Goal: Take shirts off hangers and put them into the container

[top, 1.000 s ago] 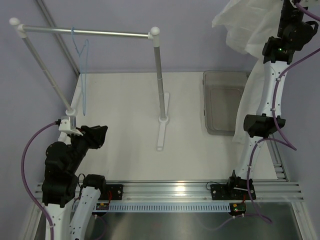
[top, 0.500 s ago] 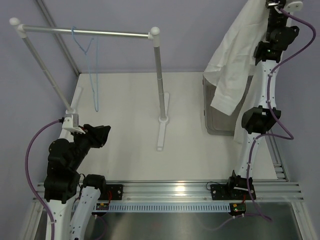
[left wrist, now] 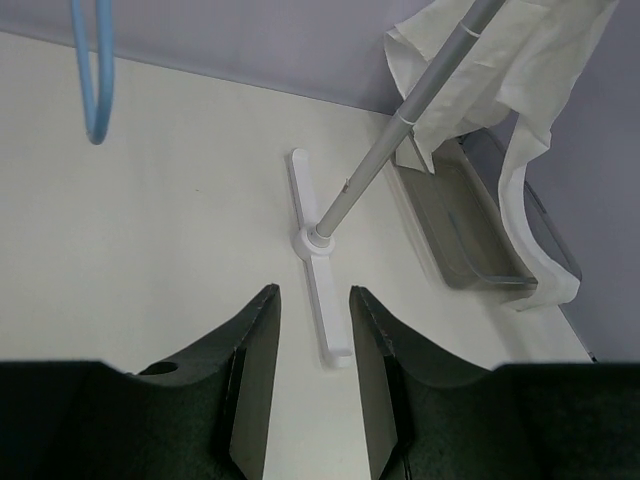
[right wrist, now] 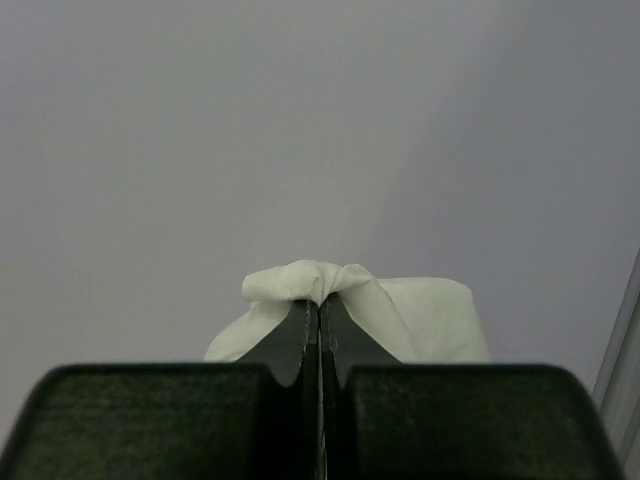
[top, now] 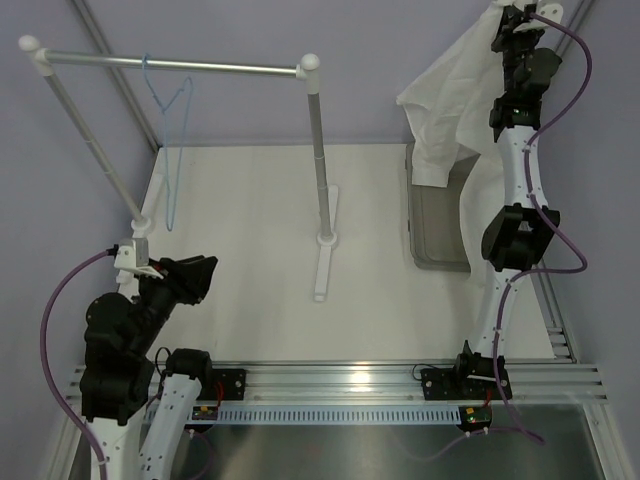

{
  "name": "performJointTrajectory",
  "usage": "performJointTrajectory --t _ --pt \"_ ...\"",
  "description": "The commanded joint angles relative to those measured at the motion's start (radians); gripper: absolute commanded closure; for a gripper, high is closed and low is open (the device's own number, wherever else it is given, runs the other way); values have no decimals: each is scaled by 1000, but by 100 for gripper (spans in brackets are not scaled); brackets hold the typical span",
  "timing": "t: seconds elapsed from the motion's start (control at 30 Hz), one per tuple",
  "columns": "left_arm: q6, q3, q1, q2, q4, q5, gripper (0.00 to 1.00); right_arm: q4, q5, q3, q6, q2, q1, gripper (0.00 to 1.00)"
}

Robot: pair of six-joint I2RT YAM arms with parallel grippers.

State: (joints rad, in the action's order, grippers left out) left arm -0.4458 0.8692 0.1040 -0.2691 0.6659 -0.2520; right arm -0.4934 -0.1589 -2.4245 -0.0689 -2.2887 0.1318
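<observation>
High at the back right, the white shirt [top: 445, 110] hangs from my right gripper [top: 500, 15], which is shut on a bunched fold of it [right wrist: 420, 315]. Its lower cloth drapes over the far end of the translucent grey container [top: 412, 215] and down its right side. The bare light-blue hanger [top: 170, 130] dangles from the silver rail at the left. My left gripper [top: 200, 272] is well above the table at the near left, open with nothing between its fingers [left wrist: 313, 292]. The left wrist view looks across the table to the hanger's lower loop [left wrist: 93, 90], the shirt [left wrist: 520, 60] and the container [left wrist: 470, 240].
The silver rail with white knobs [top: 175, 66] spans the back left. Its right post [top: 320, 160] stands mid-table on a white foot [top: 322, 262], between my left gripper and the container. Purple walls close the back and both sides.
The right arm has moved down and carried the shirt lower, so it now hangs stretched over the container's far end. The hanger has swung on the rail. The left arm has shifted slightly.
</observation>
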Motion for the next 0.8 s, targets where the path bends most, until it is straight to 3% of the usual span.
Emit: performJointTrajectory --t 0.0,0.43,0.63,0.77 --pt "-8 59 2 31 17 -40 62 -4 -28 62 12 251 -66 100" --pt "10 287 2 87 238 -29 61 -46 154 687 -28 713 -72 100" --pt "1 307 0 73 261 -64 61 -106 223 879 -65 752 -47 100" --pt "-1 304 -3 65 256 -66 61 -120 274 871 -63 741 -32 100"
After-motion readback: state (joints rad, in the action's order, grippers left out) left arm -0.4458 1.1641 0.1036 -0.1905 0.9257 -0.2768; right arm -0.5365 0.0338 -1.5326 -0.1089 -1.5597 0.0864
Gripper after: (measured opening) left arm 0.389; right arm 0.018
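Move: Behind the right hand and far below lies the container: its middle is some 19 cm back, about 4 cm left and 46 cm down from that hand, which holds the shirt high. The shirt's trailing end hangs roughly 38 cm back of the hand, nearly in line with it and 42 cm down; the rack's right foot is about 29 cm back, 34 cm left and 50 cm down. From the left hand, the container lies some 30 cm ahead, 54 cm right and 27 cm below. Swinging the shirt back over the container, the right hand sweeps about 20 cm back, rising some 11 cm and bowing left on the way, then drops back to its starting height while easing forward a little. Its fingers stay shut on the cloth. The empty left hand draws back about 8 cm and rises, tipping up slightly. ##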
